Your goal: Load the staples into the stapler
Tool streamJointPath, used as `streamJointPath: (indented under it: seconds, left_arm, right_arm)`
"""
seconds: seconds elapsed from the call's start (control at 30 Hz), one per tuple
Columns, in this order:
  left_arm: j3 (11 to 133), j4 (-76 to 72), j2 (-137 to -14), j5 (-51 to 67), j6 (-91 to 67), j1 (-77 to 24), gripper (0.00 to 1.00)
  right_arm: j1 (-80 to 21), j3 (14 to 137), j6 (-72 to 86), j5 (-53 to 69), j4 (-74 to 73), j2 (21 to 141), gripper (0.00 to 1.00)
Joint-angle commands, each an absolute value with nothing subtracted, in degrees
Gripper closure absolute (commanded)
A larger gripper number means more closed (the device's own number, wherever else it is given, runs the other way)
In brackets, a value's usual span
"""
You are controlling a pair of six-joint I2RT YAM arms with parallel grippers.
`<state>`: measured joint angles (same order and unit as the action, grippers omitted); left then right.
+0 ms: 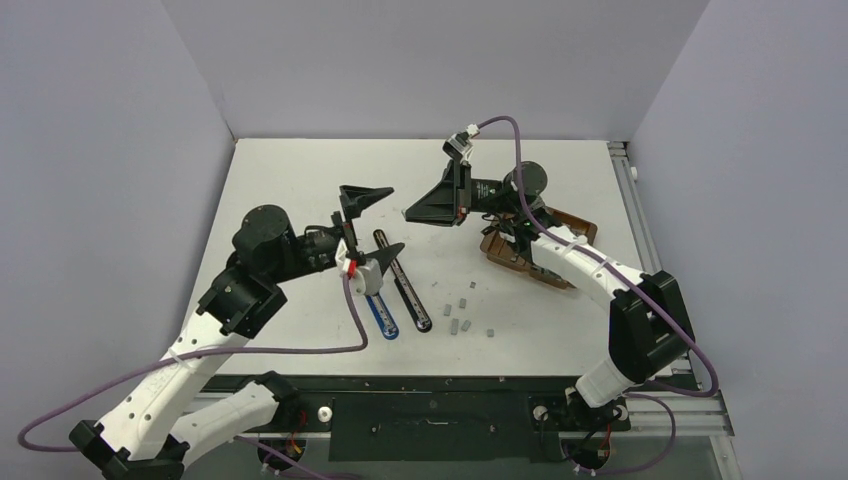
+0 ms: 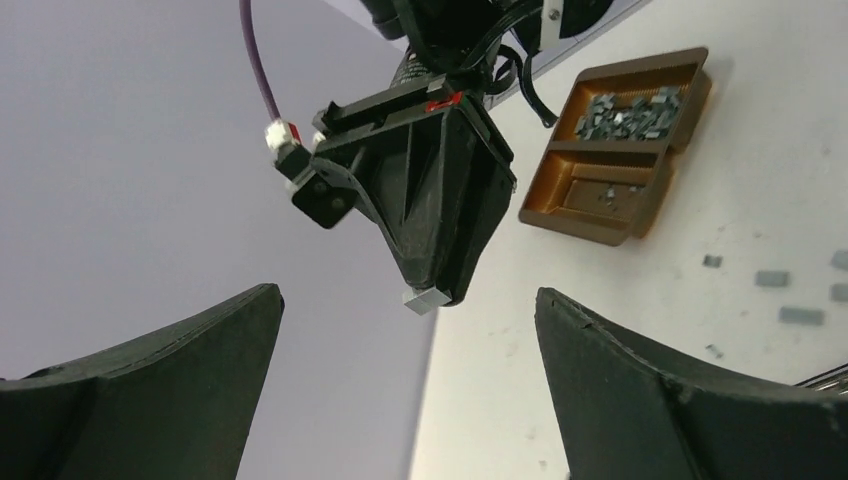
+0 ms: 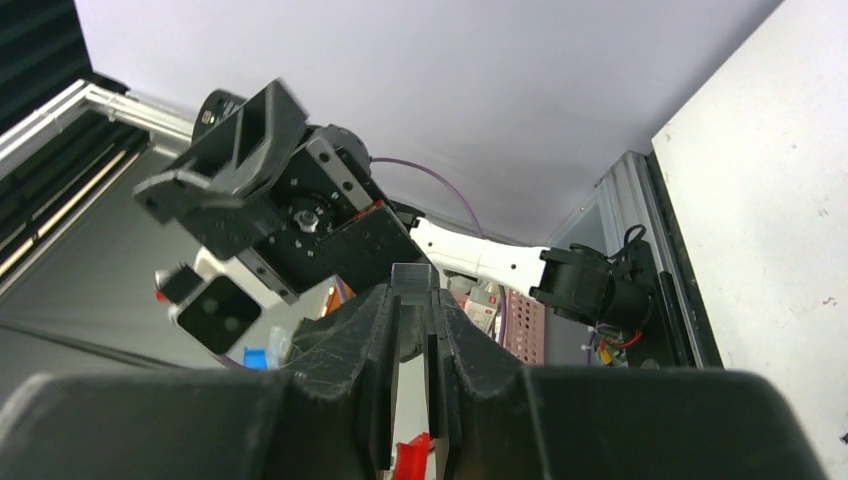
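My right gripper [image 1: 408, 213] hangs above the table's middle, shut on a small silver block of staples [image 3: 412, 280] that sticks out of its tips. The same block [image 2: 424, 300] shows in the left wrist view, straight ahead between my left fingers. Facing it from the left, my left gripper [image 1: 385, 222] is wide open and holds nothing. Two staplers lie below the left gripper, a black bar beside a blue one. Several loose staples [image 1: 460, 318] lie on the table to their right.
A brown two-compartment tray [image 2: 560, 215] stands at the right, one compartment heaped with staples [image 2: 630, 112]. In the top view the right arm partly covers the tray [image 1: 500, 250]. Purple cables loop from both wrists.
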<state>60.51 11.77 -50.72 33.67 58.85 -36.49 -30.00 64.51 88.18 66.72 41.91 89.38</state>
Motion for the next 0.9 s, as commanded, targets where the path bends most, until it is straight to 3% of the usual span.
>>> streamJointPath:
  seconds: [0.0, 0.23, 0.53, 0.67, 0.87]
  left_arm:
    - [63.7, 13.3, -52.3, 30.0, 38.3, -36.7, 0.04]
    - [62.5, 9.9, -52.7, 29.3, 33.9, -36.7, 0.00]
    - [63.8, 8.2, -53.7, 29.2, 32.8, -36.7, 0.38]
    - [64.1, 8.3, -53.7, 29.1, 32.6, -36.7, 0.47]
    - [64.9, 8.1, -54.0, 29.5, 31.5, -36.7, 0.52]
  right_arm:
    - [-31.0, 63.8, 94.2, 66.4, 57.3, 89.1, 0.89]
    - [-32.2, 64.3, 95.5, 66.3, 59.8, 90.1, 0.89]
    - [-33.0, 63.8, 95.3, 65.4, 60.0, 90.2, 0.89]
    - [-33.3, 63.7, 94.7, 65.1, 59.4, 90.2, 0.90]
    - [-33.7, 63.6, 93.4, 64.9, 58.3, 90.3, 0.90]
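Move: The staple strip sits in my right fingertips, about 3 cm farther forward, 3 cm to the right and 3 cm below my left hand point. From my right hand, the gap between my left fingers is some 3 cm back, 4 cm left and 3 cm up. Measured from the left hand, the open black stapler is 38 cm below, 6 cm forward and 1 cm right, with the blue one 7 cm left of the black and 1 cm nearer. I bring the pinched staple strip back and up by about 3.5 cm with my right hand, into line with my left fingers. Meanwhile my left hand eases down and forward a centimetre or so and rolls some 25 degrees, its forward finger tipping down; then it holds nearly still while its wide-open fingers close about halfway around the strip's end, not yet gripping. ##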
